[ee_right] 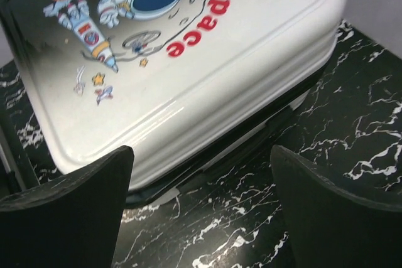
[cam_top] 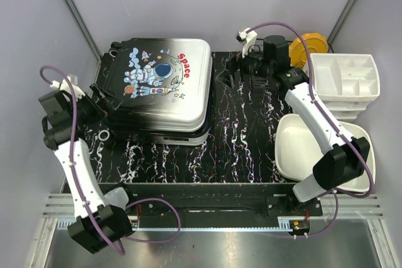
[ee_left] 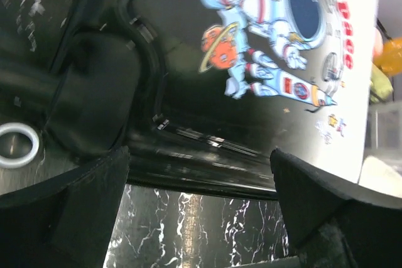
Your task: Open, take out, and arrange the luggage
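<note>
The luggage [cam_top: 163, 92] lies flat on the black marbled table, astronaut print and red "Space" facing up, lid down on the lower shell. My left gripper [cam_top: 97, 101] is at its left side, open, with the dark rim of the luggage [ee_left: 264, 42] just past the fingertips and nothing between them. The left gripper [ee_left: 200, 152] frames bare table. My right gripper [cam_top: 231, 76] hovers by the case's far right corner, open and apart from it. In the right wrist view the right gripper [ee_right: 202, 149] is empty, and the white shell of the luggage [ee_right: 188, 61] and its dark seam lie beyond.
A white basin [cam_top: 292, 145] sits at the right under my right arm. Behind it is a stack of white divided organisers [cam_top: 345, 80], a yellow object [cam_top: 312, 47] and black items [cam_top: 267, 51]. A small white ring [cam_top: 103, 135] lies by the luggage's near left corner.
</note>
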Motion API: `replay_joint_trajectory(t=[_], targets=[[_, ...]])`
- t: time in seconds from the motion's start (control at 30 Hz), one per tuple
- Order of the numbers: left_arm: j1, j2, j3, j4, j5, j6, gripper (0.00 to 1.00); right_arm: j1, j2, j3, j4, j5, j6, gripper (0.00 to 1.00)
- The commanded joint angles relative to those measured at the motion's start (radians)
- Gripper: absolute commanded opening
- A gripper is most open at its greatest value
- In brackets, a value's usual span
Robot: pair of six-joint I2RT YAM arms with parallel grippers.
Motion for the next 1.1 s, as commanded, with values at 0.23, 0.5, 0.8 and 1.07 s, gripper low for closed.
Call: replay_joint_trajectory(t=[0.23, 0.5, 0.8, 1.07], targets=[[0.064, -0.11, -0.28, 0.493, -0.229, -0.367, 0.99, 0.099, -0.141, -0.193, -0.07, -0.142, -0.296, 1.0], [0.203, 0.004, -0.382, 0.711, -0.062, -0.473, 0.99, 0.268, -0.195, -0.31, -0.104, -0.066, -0.473, 1.0], [0.209, 0.171, -0.494, 1.071, 0.069, -0.664, 0.99, 0.342, -0.158, -0.325, -0.101, -0.04, -0.535, 1.0], [0.204, 0.117, -0.537, 1.487, 0.163, -1.037, 0.95, 0.463, -0.174, -0.377, -0.081, 0.058, -0.598, 1.0]])
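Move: The near upper wheel on the luggage's left end lies about 6 cm ahead of my left hand, 5 cm to its left and 8 cm below. The ringed lower wheel is roughly 6 cm back, 6 cm left and 21 cm down; the lid's middle is some 7 cm ahead, 16 cm right and 8 cm down. From my right hand, the luggage's near right corner is about 13 cm back, 11 cm left and 14 cm below. I swing my open left hand about 9 cm left and down around the luggage's wheel end, then forward some 6 cm to bring the fingers up to the near upper wheel, rolling the left side down and turning counter-clockwise. Meanwhile my open right hand draws back about 16 cm, down and a little left to the luggage's near right corner, also turning counter-clockwise. ##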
